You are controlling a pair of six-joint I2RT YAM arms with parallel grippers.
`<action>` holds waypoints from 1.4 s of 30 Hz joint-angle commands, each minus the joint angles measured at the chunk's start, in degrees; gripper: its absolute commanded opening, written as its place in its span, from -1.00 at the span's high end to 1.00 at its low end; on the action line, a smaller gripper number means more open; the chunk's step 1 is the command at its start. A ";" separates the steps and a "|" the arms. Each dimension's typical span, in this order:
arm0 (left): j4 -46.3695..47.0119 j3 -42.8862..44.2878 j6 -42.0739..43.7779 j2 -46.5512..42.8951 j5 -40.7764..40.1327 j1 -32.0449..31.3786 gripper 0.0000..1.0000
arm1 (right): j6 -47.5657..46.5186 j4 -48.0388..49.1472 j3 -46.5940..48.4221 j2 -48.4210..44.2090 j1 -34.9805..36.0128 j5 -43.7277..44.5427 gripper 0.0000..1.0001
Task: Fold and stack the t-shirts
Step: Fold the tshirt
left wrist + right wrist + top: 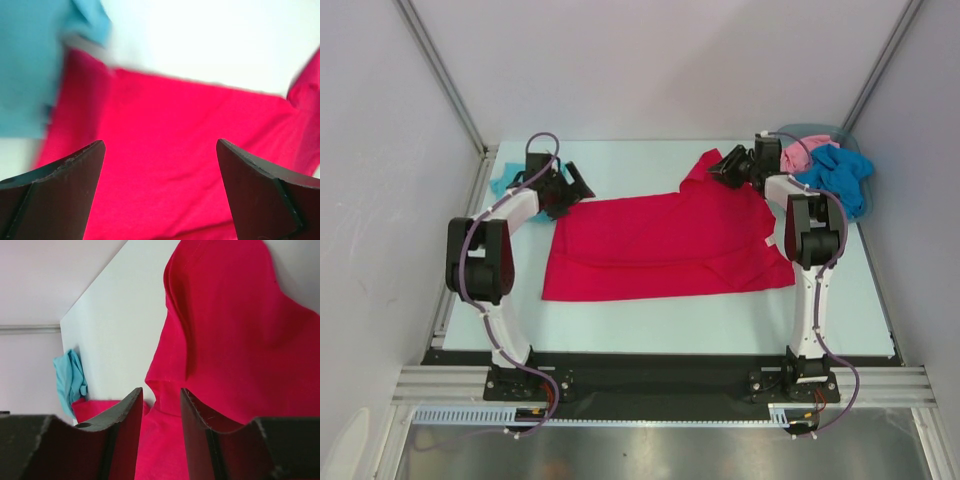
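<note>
A bright red t-shirt [660, 245] [170, 130] [225, 330] lies spread across the middle of the table. One sleeve is bunched at its far right corner. My left gripper [582, 185] [160, 145] hangs wide open over the shirt's far left edge with nothing between its fingers. My right gripper [718, 168] [161, 390] is at the bunched sleeve. Its jaws stand partly apart, and red cloth shows through the gap without being pinched. A light teal t-shirt [503, 185] [30, 65] [70, 380] lies crumpled at the far left, touching the red shirt's corner.
A grey bin [810, 128] at the far right corner holds a pink t-shirt [802, 152] and a deeper blue t-shirt [842, 175], which spills over its near side. White walls and metal posts close in the table [620, 320] on three sides.
</note>
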 commanded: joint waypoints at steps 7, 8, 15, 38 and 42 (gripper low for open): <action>-5.67 7.29 10.04 0.43 -4.63 4.66 -1.00 | 1.74 7.17 -1.16 1.01 0.36 -2.95 0.17; -5.58 7.64 10.48 1.39 -4.19 4.67 -1.00 | 1.83 7.52 -1.25 1.00 0.27 -3.03 0.17; -3.83 8.08 9.60 4.21 -1.38 4.67 -0.99 | 2.10 8.76 -2.30 0.65 0.01 -3.04 0.18; -5.76 19.15 10.83 13.44 0.65 2.56 -0.98 | 2.18 9.20 -1.42 3.55 -0.69 -1.89 0.17; -5.67 18.37 11.18 13.53 -0.32 1.85 -0.89 | 2.36 9.28 -1.43 3.82 -0.69 -1.37 0.18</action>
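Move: The left hand hangs wide open over the red t-shirt. The shirt's far left corner lies about 6 cm ahead of it and 5 cm to its left, some 6 cm below. The folded blue shirt's middle is roughly 8 cm ahead and 13 cm left, at about the same depth. The right hand has the red shirt's far sleeve about 5 cm ahead, 4 cm left and 6 cm below; the far left corner lies some 38 cm to its left and 4 cm nearer the base. Leftward first, the left hand swings about 5 cm towards the red shirt's far left corner, then sinks some 4 cm and glides forward 3 to 4 cm, easing back right a little, until its left finger is close by the corner. Its fingers stay wide; contact can't be seen. The right hand hovers with its gap unchanged, then lowers nearly 2 cm by the sleeve. ##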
